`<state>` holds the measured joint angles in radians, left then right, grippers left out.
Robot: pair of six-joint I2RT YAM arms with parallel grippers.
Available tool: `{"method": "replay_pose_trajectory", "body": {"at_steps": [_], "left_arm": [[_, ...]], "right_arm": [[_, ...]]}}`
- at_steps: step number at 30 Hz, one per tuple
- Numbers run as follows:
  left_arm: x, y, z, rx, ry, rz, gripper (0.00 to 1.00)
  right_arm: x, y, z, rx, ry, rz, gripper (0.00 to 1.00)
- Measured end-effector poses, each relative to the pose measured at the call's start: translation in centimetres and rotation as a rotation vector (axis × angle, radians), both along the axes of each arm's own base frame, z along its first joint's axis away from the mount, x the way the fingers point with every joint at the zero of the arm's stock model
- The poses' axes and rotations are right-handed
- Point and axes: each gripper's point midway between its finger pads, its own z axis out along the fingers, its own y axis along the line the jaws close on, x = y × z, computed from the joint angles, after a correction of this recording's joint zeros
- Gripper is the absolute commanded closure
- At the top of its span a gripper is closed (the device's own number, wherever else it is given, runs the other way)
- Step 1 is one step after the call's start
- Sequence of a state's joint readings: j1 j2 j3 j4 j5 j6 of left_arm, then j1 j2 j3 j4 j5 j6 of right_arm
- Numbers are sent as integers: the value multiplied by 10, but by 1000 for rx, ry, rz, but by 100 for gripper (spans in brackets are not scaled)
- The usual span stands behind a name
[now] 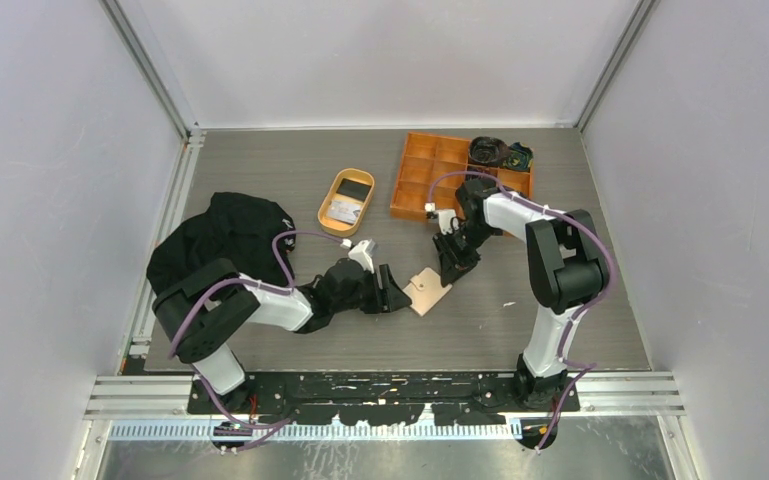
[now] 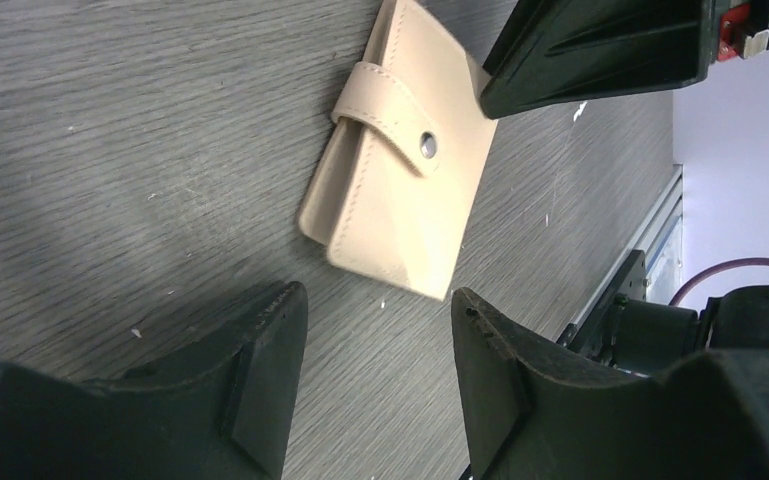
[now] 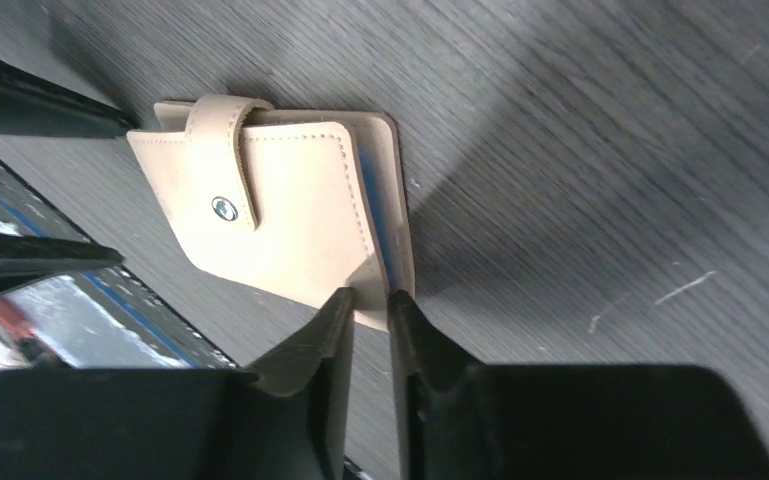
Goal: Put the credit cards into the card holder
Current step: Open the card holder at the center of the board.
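Observation:
The beige card holder (image 1: 427, 290) (image 2: 400, 190) (image 3: 280, 220) lies snapped shut on the table between both arms. A blue credit card's edge (image 3: 381, 235) shows between its covers. My right gripper (image 1: 453, 264) (image 3: 370, 300) has its jaws drawn close together on the holder's near corner. My left gripper (image 1: 393, 291) (image 2: 380, 315) stands open just short of the holder's opposite edge, nothing between its fingers. A grey-white card (image 1: 342, 211) and a dark card (image 1: 354, 188) lie in the oval tray.
The oval orange-tan tray (image 1: 323, 209) sits behind the holder. An orange compartment box (image 1: 440, 175) stands at the back right, with dark items (image 1: 498, 153) on its far corner. A black cloth (image 1: 222, 232) lies heaped at the left.

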<state>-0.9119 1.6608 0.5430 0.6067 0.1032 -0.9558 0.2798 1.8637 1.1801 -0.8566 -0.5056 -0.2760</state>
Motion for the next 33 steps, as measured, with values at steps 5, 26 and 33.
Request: {"method": "replay_pose_trajectory", "body": {"at_steps": [5,26,33], "left_arm": [[1,-1,0,-3,0,8,43],[-6,31,19,-160,-98,108,15],[0,16,17,-272,-104,111,15]], "right_arm": [[-2,10,6,56,32,-32,99],[35,16,113,640,-44,-397,99],[38,18,138,711,-92,-406,99]]}}
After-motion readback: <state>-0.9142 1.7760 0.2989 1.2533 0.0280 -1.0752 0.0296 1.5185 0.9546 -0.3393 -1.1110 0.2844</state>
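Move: The card holder lies flat about 4 cm left of the right hand and 2 cm nearer the base, just below the half-open fingers, which stand about its right-hand corner. The orange tray's middle is roughly 19 cm ahead of this hand and 3 cm to its right; the small yellow box is some 16 cm ahead and 20 cm left. From the left hand, the card holder is about 6 cm right, 2 cm ahead and 3 cm below. The right fingers close and pinch the card holder at its right-hand corner while easing left, then carry it up some 14 cm and about 4 cm forward, the wrist swinging roughly 40 degrees so that the fingers go from pointing down to pointing mostly left, with a smaller clockwise turn. Meanwhile the left hand, holding nothing, draws away to the left about 4 cm and rises 3 cm, spreading its fingers wider, then comes partway back to the right and lower, its fingers tipping up some 15 degrees towards level. ##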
